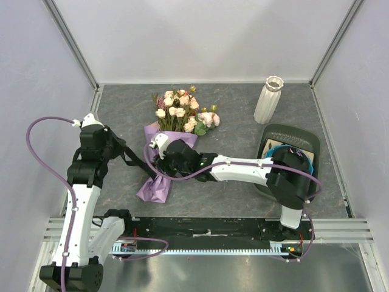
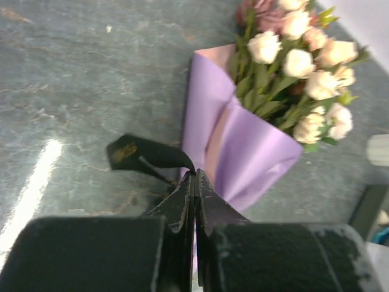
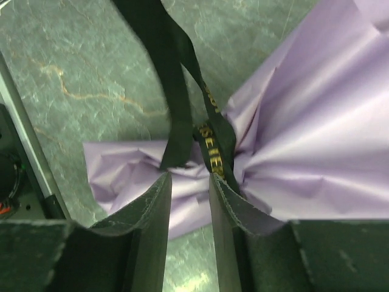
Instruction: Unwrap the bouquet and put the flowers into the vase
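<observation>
The bouquet lies mid-table, its roses (image 1: 182, 109) toward the back and its lilac paper cone (image 1: 159, 185) toward the front. In the left wrist view the flowers (image 2: 298, 61) spill out of the lilac paper (image 2: 249, 152). My left gripper (image 2: 195, 175) is shut on the end of the black ribbon (image 2: 146, 155), which hangs slack toward the cone (image 1: 137, 161). My right gripper (image 3: 188, 179) stands open over the cone's tied waist, its fingertips (image 3: 163, 182) either side of the ribbon (image 3: 216, 149) and crumpled paper (image 3: 316, 121). The white ribbed vase (image 1: 268, 99) stands upright at the back right.
A dark tray (image 1: 304, 135) holding a blue round dish (image 1: 281, 150) sits at the right, partly under my right arm. Grey walls close in the table on three sides; a metal rail (image 1: 206, 234) runs along the near edge.
</observation>
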`<state>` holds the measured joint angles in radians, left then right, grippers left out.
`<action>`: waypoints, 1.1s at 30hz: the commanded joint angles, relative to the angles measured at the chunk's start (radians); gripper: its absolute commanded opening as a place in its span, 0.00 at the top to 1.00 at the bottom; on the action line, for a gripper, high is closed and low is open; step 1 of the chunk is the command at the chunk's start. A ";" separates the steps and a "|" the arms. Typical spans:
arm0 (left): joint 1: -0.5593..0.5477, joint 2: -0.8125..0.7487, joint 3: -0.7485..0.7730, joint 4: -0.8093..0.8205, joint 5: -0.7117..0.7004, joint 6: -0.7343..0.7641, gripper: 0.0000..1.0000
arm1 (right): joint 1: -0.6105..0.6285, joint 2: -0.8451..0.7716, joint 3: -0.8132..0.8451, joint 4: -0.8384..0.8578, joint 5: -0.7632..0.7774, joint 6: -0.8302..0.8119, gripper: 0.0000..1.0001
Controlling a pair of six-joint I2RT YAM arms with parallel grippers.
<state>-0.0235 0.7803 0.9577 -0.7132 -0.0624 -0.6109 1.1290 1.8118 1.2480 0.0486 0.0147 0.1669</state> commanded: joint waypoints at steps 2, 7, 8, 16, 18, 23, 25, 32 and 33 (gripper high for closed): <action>0.002 0.022 -0.056 0.053 -0.100 0.112 0.98 | 0.023 0.102 0.149 -0.018 0.036 -0.081 0.64; 0.002 0.050 -0.043 0.072 -0.180 0.168 0.98 | 0.041 0.162 0.215 -0.047 0.108 -0.133 0.65; 0.002 0.057 -0.045 0.077 -0.182 0.169 0.98 | 0.043 0.181 0.234 -0.082 0.123 -0.151 0.64; 0.002 0.056 -0.123 0.132 -0.159 0.140 0.98 | 0.084 0.254 0.300 -0.150 0.290 -0.248 0.62; 0.002 0.053 -0.149 0.149 -0.165 0.135 0.98 | 0.092 0.264 0.300 -0.156 0.315 -0.260 0.62; 0.004 0.063 -0.182 0.162 -0.162 0.119 0.98 | 0.103 0.290 0.315 -0.159 0.359 -0.279 0.63; 0.008 0.070 -0.181 0.164 -0.160 0.119 0.98 | 0.110 0.297 0.326 -0.153 0.370 -0.280 0.65; 0.016 0.068 -0.189 0.161 -0.162 0.117 0.98 | 0.123 0.271 0.327 -0.118 0.398 -0.276 0.81; 0.016 0.068 -0.189 0.159 -0.162 0.119 0.98 | 0.123 0.268 0.327 -0.116 0.403 -0.274 0.82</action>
<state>-0.0124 0.8547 0.7719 -0.5949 -0.2008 -0.4923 1.2442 2.1033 1.5333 -0.1112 0.3763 -0.1028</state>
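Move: The ribbon knot at the bouquet's waist lies about 3 cm ahead, 3 cm to the left and 7 cm below the right hand. From that hand the paper tail is some 5 cm back and 3 cm left, and the flower heads about 25 cm ahead and 5 cm right, both around 8 cm lower. From the left hand, already holding one ribbon tail, the knot is about 10 cm right, 2 cm back and 18 cm below. Bring the right gripper down about 5 cm onto the ribbon knot, easing a little left and forward as you go; tip its fingers more steeply down with some 25 degrees of wrist turn, then narrow them around the ribbon band. Meanwhile lower the left gripper about 8 cm in two stages and shift it slightly left, keeping the ribbon tail pinched. ##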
